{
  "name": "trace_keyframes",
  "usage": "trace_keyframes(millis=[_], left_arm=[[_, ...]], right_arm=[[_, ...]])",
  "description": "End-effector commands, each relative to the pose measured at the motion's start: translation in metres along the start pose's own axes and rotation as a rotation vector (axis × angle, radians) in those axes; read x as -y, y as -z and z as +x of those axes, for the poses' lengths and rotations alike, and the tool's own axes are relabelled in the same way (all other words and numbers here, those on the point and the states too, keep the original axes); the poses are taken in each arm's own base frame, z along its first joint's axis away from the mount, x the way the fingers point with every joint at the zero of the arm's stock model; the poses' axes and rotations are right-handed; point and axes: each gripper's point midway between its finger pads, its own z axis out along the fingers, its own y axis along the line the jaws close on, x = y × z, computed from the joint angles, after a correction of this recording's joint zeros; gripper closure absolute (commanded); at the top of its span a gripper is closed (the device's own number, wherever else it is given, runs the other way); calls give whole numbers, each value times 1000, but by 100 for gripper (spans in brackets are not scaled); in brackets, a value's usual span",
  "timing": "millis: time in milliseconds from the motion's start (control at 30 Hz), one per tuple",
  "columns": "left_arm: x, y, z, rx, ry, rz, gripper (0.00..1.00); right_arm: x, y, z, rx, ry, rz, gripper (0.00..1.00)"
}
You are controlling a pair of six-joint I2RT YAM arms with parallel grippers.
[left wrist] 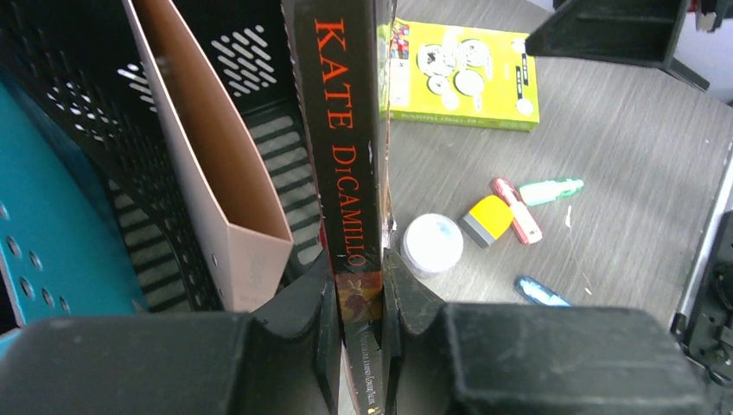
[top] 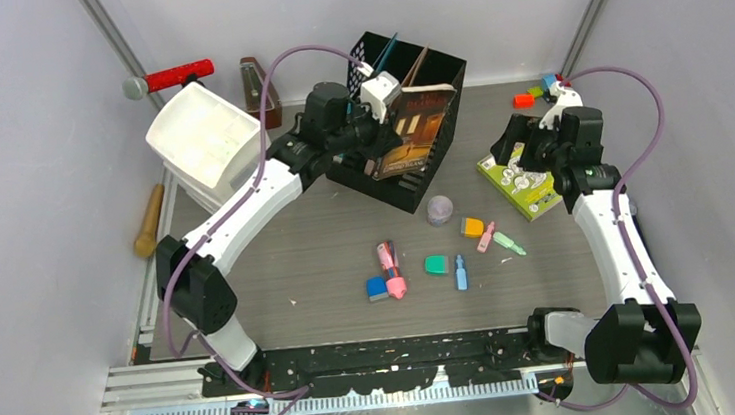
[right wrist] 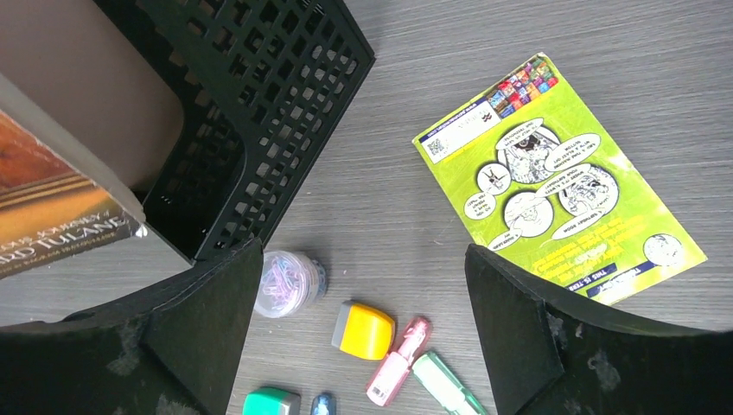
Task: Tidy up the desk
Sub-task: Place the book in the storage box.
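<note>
The desk (top: pixel 326 241) is a grey-brown wood-grain top. My left gripper (top: pixel 381 126) (left wrist: pixel 359 277) is shut on the spine of a dark book (top: pixel 421 122) (left wrist: pixel 346 130), held upright at the front of a black mesh file organizer (top: pixel 431 66) (left wrist: pixel 78 104). Beside the book, a tan divider (left wrist: pixel 216 164) stands in the organizer. My right gripper (top: pixel 524 146) (right wrist: pixel 363 252) hangs open with nothing between its fingers, above the desk next to a lime-green comic booklet (top: pixel 522 182) (right wrist: pixel 557 181). Part of the book (right wrist: pixel 43 207) shows in the right wrist view.
Small items lie mid-desk: a paper-clip jar (top: pixel 440 209) (right wrist: pixel 290 284), an orange stamp (top: pixel 472 226) (right wrist: pixel 366 330), pink (top: pixel 486 236) and green (top: pixel 509 244) pens, a teal block (top: pixel 436 264), a pink stapler (top: pixel 390 269). A white bin (top: pixel 202 137) sits back left.
</note>
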Motion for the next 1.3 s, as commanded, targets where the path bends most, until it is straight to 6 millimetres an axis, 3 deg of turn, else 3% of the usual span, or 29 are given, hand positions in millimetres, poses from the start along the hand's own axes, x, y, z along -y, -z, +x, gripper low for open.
trace_keyframes(millis=[0, 433, 633, 800, 1100, 1267], left_arm=[[-14, 1, -63, 194, -63, -78, 100], [-47, -52, -47, 186, -55, -153, 100], [-71, -69, -41, 194, -31, -254, 100], [-88, -68, -40, 196, 10, -355, 100], [-84, -68, -38, 186, 85, -344, 100], [-85, -50, -50, 165, 48, -463, 100]], right_arm=[[-7, 3, -13, 50, 1, -41, 7], [-4, 5, -12, 57, 37, -36, 7], [-4, 4, -10, 52, 40, -39, 7], [-4, 2, -7, 40, 39, -46, 7], [-5, 0, -4, 26, 40, -57, 7], [-6, 0, -3, 23, 40, -61, 7]])
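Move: The left hand already holds the book by its spine. The storage box's free slot, right of the beige folder, has its middle about 12 cm ahead, 8 cm to the right and 15 cm below. The beige folder stands around 10 cm ahead, 3 cm right; the clip jar sits some 11 cm right and 3 cm back, well below. From the right hand the slot is roughly 14 cm ahead, 12 cm left and 8 cm below. Still pinching the book by its spine, the left hand brings it against the box or folder and shifts them as it carries the book about 10 cm forward and a little right, over the free slot. It sinks some 3 cm early on, then turns the book about 20 degrees counter-clockwise to line up with the slot, easing to a stop with the fingers shut. ##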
